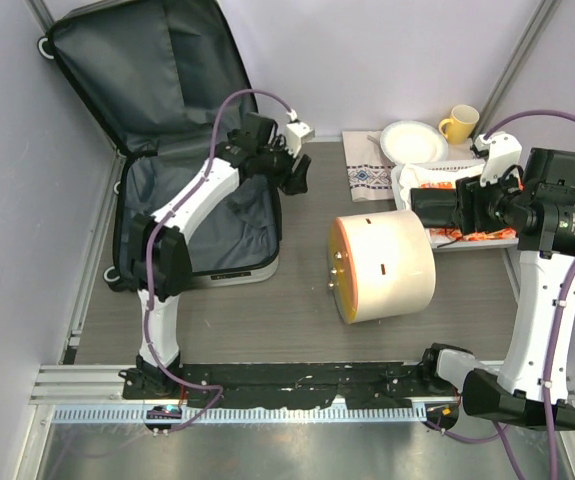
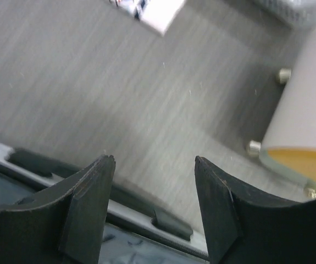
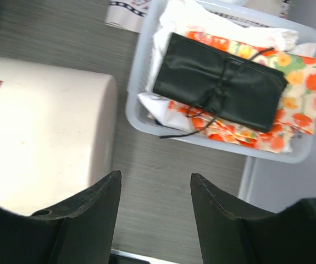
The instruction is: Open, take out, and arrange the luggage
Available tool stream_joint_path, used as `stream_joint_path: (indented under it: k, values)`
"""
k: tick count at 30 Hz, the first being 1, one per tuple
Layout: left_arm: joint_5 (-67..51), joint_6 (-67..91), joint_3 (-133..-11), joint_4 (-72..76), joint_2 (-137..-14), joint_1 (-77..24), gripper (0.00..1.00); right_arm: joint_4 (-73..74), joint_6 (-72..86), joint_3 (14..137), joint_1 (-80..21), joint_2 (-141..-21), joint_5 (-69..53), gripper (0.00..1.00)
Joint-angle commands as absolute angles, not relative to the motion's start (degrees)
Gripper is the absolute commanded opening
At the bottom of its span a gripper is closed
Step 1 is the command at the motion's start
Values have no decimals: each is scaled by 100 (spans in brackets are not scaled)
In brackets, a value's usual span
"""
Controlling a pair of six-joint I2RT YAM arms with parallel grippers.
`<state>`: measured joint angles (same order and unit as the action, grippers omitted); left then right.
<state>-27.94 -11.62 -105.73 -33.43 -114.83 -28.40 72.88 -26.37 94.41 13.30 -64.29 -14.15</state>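
Observation:
The luggage (image 1: 202, 215) lies open at the left, its lid (image 1: 147, 80) propped against the back corner, dark grey lining showing and nothing visible inside. My left gripper (image 1: 295, 180) hovers over the luggage's right rim (image 2: 147, 212); in the left wrist view it (image 2: 153, 159) is open, with bare table between the fingers. My right gripper (image 1: 417, 207) hangs over the white basket; in the right wrist view it (image 3: 155, 176) is open and holds nothing.
A cream drum-shaped object (image 1: 382, 268) with an orange end and small metal feet lies on its side mid-table. The white basket (image 3: 147, 104) at right holds a black tied pouch (image 3: 218, 82) on orange floral cloth. Behind are a patterned cloth (image 1: 367, 170), a plate (image 1: 412, 140) and a yellow mug (image 1: 459, 123).

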Motion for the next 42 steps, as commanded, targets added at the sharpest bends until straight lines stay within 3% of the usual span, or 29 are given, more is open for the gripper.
stream_joint_path:
  k: [1, 7, 15, 19, 35, 42]
  values:
    - [-2830, -748, -11705, -3085, -12110, -3338, 64, 7216, -2285, 9536, 1318, -6320, -2600, 61]
    - [-3155, -563, -12191, -3015, -12525, -3962, 64, 7488, -2276, 9589, 1318, -6434, -3067, 61]
    - [-3427, -325, -10716, -2251, -11751, -4605, 64, 7620, -2303, 9440, 1310, -6337, -3111, 61]
    - [-3445, -97, -10626, -2198, -11742, -4816, 65, 7585, -2294, 9334, 1310, -6328, -3190, 61]
    - [-4122, 554, -11566, -1863, -12603, -5291, 64, 7497, -2241, 9088, 1318, -6214, -3278, 61]
    - [-3754, 562, -11751, -2047, -12622, -5204, 66, 7436, -2206, 9035, 1310, -6249, -3453, 61]
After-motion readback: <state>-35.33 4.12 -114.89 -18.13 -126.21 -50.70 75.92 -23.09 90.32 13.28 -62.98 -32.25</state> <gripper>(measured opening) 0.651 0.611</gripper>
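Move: Just beyond the suitcase's right rim, the left hand has the cream drum about 20 cm to its right and 17 cm back, with its middle some 9 cm lower. From this hand the laundry basket lies roughly 38 cm right and level, the patterned mat about 18 cm right and 6 cm ahead, and the open suitcase base 23 cm left and 4 cm back. From the right hand, the drum's middle is some 16 cm left, 1 cm ahead and 23 cm below. Sweeping some 21 cm right and 13 cm back, the open left hand swings round towards the far side of the drum, turning clockwise about 20 degrees, and brings its base-side finger against the drum's far edge to push it back. Above, the right hand, also open and touching nothing, shifts about 6 cm left towards the drum, its left side rolling up some 15 degrees. ##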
